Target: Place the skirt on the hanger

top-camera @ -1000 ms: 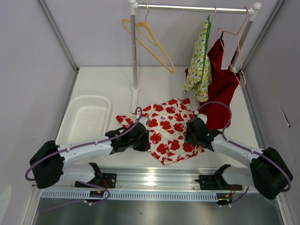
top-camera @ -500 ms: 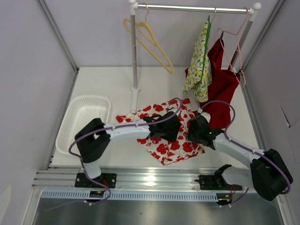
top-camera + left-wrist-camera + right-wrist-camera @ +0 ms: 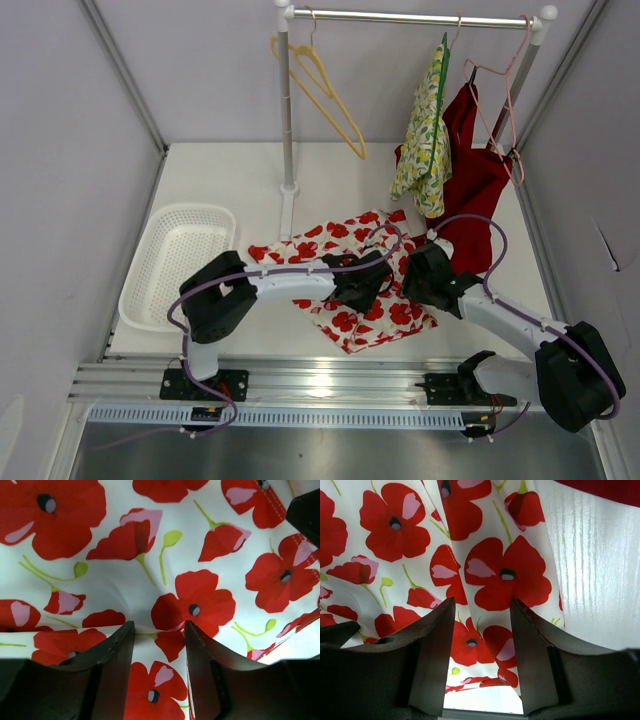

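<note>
The skirt (image 3: pixel 345 268), white with red poppies, lies crumpled on the table in front of both arms. My left gripper (image 3: pixel 376 277) reaches across it to its right half, and in the left wrist view the left gripper (image 3: pixel 159 625) is open, its fingertips (image 3: pixel 125 635) down on the cloth (image 3: pixel 165 575) with a small wrinkle between them. My right gripper (image 3: pixel 414 272) sits at the skirt's right edge; seen from its wrist, the right gripper (image 3: pixel 482 602) is open over a fold of skirt (image 3: pixel 490 580). An empty yellow hanger (image 3: pixel 327 98) hangs on the rail.
A white basket (image 3: pixel 180 258) stands at the left. The rail's post (image 3: pixel 287 120) rises behind the skirt. A yellow-patterned garment (image 3: pixel 424 140) and a red garment (image 3: pixel 470 180) on a pink hanger (image 3: pixel 508 100) hang at the right, close behind the right arm.
My left arm has swung from the skirt's left side across to its right half, beside the right gripper, and its jaws have opened. The right arm has barely moved.
</note>
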Tool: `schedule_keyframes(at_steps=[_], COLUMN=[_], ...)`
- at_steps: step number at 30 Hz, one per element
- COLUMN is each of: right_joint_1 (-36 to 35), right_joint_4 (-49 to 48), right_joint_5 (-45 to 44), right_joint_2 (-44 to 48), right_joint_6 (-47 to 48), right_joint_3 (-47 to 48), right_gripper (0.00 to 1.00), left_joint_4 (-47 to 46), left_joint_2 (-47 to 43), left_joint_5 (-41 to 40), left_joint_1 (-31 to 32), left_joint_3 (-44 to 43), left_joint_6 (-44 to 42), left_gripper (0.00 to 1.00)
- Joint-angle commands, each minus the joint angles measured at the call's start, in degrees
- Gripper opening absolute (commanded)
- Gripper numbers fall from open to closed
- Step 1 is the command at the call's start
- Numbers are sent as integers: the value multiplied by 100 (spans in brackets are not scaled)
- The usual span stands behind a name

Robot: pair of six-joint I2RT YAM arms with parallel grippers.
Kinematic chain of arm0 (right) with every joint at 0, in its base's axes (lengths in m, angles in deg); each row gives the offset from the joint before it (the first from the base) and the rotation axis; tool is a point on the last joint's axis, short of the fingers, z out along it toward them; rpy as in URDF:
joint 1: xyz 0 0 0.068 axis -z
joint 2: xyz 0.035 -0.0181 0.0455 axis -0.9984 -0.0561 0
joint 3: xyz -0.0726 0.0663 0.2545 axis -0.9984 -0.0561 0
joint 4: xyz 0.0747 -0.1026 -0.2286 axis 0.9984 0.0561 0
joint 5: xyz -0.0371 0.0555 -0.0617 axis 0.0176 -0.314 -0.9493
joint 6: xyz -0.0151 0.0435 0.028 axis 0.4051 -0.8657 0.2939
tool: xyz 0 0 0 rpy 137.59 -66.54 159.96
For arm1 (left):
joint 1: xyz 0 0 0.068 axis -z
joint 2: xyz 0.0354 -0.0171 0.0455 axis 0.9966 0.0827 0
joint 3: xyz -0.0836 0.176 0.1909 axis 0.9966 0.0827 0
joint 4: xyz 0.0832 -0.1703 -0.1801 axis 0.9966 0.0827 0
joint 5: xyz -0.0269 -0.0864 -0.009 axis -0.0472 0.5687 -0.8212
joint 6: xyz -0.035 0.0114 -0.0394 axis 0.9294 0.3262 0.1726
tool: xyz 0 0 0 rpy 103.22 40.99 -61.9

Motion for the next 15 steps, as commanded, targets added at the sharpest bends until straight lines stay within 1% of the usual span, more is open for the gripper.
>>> schedule_keyframes(at_steps=[1, 2, 4, 5, 7, 8, 10, 11, 13, 15], right_joint_1=[44, 53, 79, 97, 115, 123, 141, 167, 194, 220], right_joint_4=[-146, -172, -190, -208, -216, -225, -243, -243, -243, -269], right_joint_5=[40, 32, 49, 67, 76, 84, 102, 102, 120, 146], right_joint_2=[139, 148, 139, 130, 130, 122, 130, 122, 122, 130], right_joint_6=[102, 102, 102, 111, 111, 111, 129, 129, 137, 146], right_joint_3=[-61, -70, -105, -122, -123, -131, -131, -131, -140, -158], right_gripper=[53, 53, 53, 53, 54, 54, 53, 54, 53, 53], left_joint_4=[272, 334, 509, 553, 694, 703, 721, 730, 765, 756], left_joint_2=[39, 30, 30, 30, 13, -14, -136, -206, -452, -672], left_joint_5=[-298, -360, -578, -632, -738, -755, -747, -747, -729, -633], left_joint_1=[111, 137, 181, 208, 225, 243, 243, 243, 243, 252], left_joint_3=[-235, -244, -244, -226, -174, -147, 54, 246, 414, 792], left_joint_6=[-138, -146, -182, -199, -217, -226, -173, -147, -15, 168], left_gripper=[47, 41, 36, 29, 22, 15, 9, 3, 0, 0])
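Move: The poppy skirt lies flat under both hands. Its middle is about 4 cm left and 3 cm ahead of the left hand and some 2 cm below it, with cloth right beneath the open fingers. From that hand the rack post's foot is roughly 18 cm left and 20 cm ahead, and the white basket 42 cm left and 7 cm ahead. From the right hand, the skirt's middle lies about 16 cm left, level ahead, 3 cm below. Shut the left gripper from half open to fully closed on the skirt's cloth, pinching it between the fingertips. As it closes, draw the hand about 4 cm left across the skirt, away from the right hand, easing slightly back and a centimetre down. Keep the right hand over the skirt's right edge, fingers open. ##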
